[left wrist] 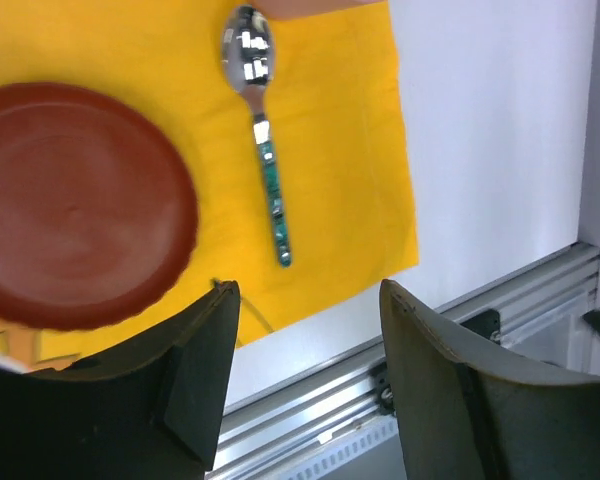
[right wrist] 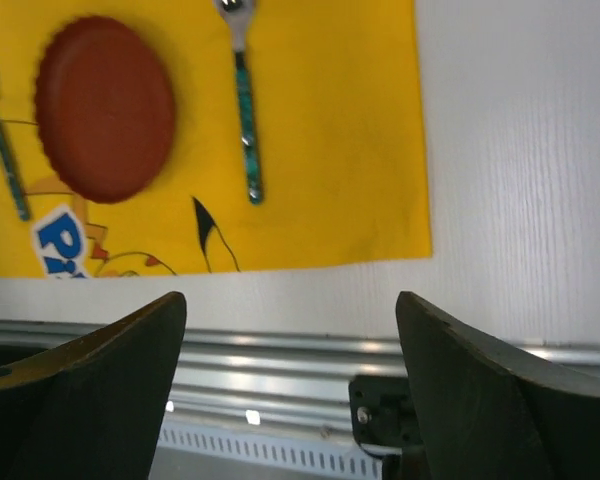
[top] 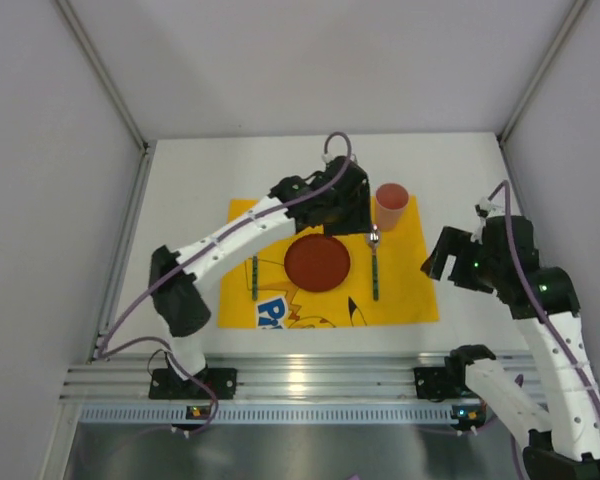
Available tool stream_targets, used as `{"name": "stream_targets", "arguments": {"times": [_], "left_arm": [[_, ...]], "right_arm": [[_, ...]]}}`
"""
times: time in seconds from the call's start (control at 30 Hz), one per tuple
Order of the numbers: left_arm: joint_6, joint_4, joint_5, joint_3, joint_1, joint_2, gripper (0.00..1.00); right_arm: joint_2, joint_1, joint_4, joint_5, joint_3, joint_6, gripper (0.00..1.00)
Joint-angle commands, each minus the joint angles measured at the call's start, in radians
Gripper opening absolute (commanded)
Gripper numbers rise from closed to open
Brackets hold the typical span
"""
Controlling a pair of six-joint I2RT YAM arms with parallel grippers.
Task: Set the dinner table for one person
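Note:
On the white dinner table (top: 185, 215) lies a yellow printed cloth (top: 410, 290). A round red plate (top: 317, 262) sits at its middle, with a green-handled fork (top: 254, 277) to its left and a green-handled spoon (top: 375, 268) to its right. A pink cup (top: 391, 205) stands at the cloth's far right corner. My left gripper (top: 358, 215) hovers by the cup, above the spoon's bowl, open and holding nothing. In the left wrist view the spoon (left wrist: 262, 130) and plate (left wrist: 75, 205) lie beyond the gripper (left wrist: 307, 290). My right gripper (top: 437, 262) hangs open and empty off the cloth's right edge.
A silver metal rail (top: 310, 385) with both arm bases runs along the near edge. Grey walls close in the left, far and right sides. The right wrist view shows bare white table (right wrist: 520, 150) to the right of the cloth (right wrist: 330, 150).

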Motion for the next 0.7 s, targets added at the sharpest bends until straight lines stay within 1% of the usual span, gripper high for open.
{"name": "stream_targets", "arguments": {"times": [0.0,0.03,0.07,0.13,0.17,0.2,0.23,0.27,0.3,0.33,0.37,0.4,0.43,0.47,0.5,0.53,0.57,0.6,0.63,0.67], "left_arm": [[0.187,0.024,-0.145,-0.2,0.056,-0.245,0.64],[0.255,0.044,-0.158,-0.26,0.078,-0.296,0.64],[0.295,0.087,-0.202,-0.373,0.098,-0.401,0.67],[0.393,0.115,-0.326,-0.469,0.139,-0.5,0.8],[0.418,0.147,-0.46,-0.548,0.152,-0.585,0.84],[0.431,0.17,-0.536,-0.59,0.187,-0.623,0.94],[0.476,0.198,-0.591,-0.636,0.202,-0.656,0.95],[0.52,0.256,-0.613,-0.744,0.225,-0.725,0.95],[0.571,0.398,-0.618,-0.811,0.262,-0.761,0.94],[0.67,0.499,-0.653,-0.883,0.273,-0.832,0.92],[0.709,0.587,-0.7,-1.029,0.281,-0.862,0.91],[0.75,0.774,-0.768,-1.102,0.3,-0.893,0.91],[0.811,0.858,-0.776,-1.171,0.322,-0.946,0.91],[0.817,0.94,-0.77,-1.293,0.384,-0.971,0.92],[0.803,1.041,-0.744,-1.34,0.426,-0.994,0.93],[0.769,1.089,-0.639,-1.43,0.475,-1.037,0.93],[0.754,1.147,-0.582,-1.472,0.568,-1.052,0.93],[0.737,1.193,-0.534,-1.509,0.609,-1.066,0.93],[0.737,1.306,-0.458,-1.547,0.644,-1.062,0.93],[0.732,1.348,-0.434,-1.604,0.696,-1.048,0.93]], "right_arm": [[-0.18,-0.002,0.216,-0.125,0.114,-0.017,0.89],[-0.21,-0.002,0.282,-0.117,0.114,-0.014,0.99],[-0.234,-0.003,0.308,-0.098,0.093,-0.011,1.0],[-0.274,-0.003,0.365,-0.094,0.051,-0.008,1.0],[-0.279,-0.003,0.376,-0.097,0.007,-0.001,1.0],[-0.287,-0.003,0.387,-0.094,-0.013,0.013,1.0],[-0.291,-0.003,0.4,-0.096,-0.038,0.036,1.0],[-0.3,-0.003,0.42,-0.114,-0.088,0.059,1.0],[-0.328,-0.002,0.445,-0.123,-0.115,0.064,1.0],[-0.346,-0.003,0.503,-0.133,-0.141,0.07,1.0],[-0.368,-0.003,0.534,-0.136,-0.2,0.081,1.0],[-0.415,-0.003,0.596,-0.133,-0.227,0.085,1.0],[-0.44,-0.003,0.624,-0.128,-0.248,0.084,1.0],[-0.49,-0.003,0.649,-0.104,-0.285,0.076,1.0],[-0.515,-0.002,0.685,-0.09,-0.3,0.07,1.0],[-0.536,-0.003,0.698,-0.078,-0.32,0.061,1.0],[-0.555,-0.003,0.703,-0.059,-0.325,0.035,1.0],[-0.582,-0.002,0.701,-0.058,-0.323,0.015,1.0],[-0.589,-0.003,0.695,-0.061,-0.319,-0.003,1.0],[-0.595,-0.003,0.684,-0.065,-0.314,-0.034,1.0]]}}
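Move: The spoon, already laid on the cloth, lies about 16 cm below the left hand, some 4 cm to its right and 1 cm back. The plate's middle is about 11 cm left of that hand, the fork's some 26 cm left, both 1 cm back; the cup stands roughly 10 cm ahead and 7 cm right. From the right hand the spoon lies some 11 cm ahead, 16 cm left and 16 cm below. The empty left hand sweeps quickly to its left, some 42 cm, away from the spoon and over the plate and fork to above the bare table beside the cloth, first rising a little and then sinking to below its starting height, while its fingers open wide and the wrist tips up and turns counter-clockwise. The empty right hand stays off to the right of the cloth, rising about 12 cm, dipping back and lifting slightly again, as its wrist tips up some 45 degrees and its fingers spread fully; neither hand touches anything. ##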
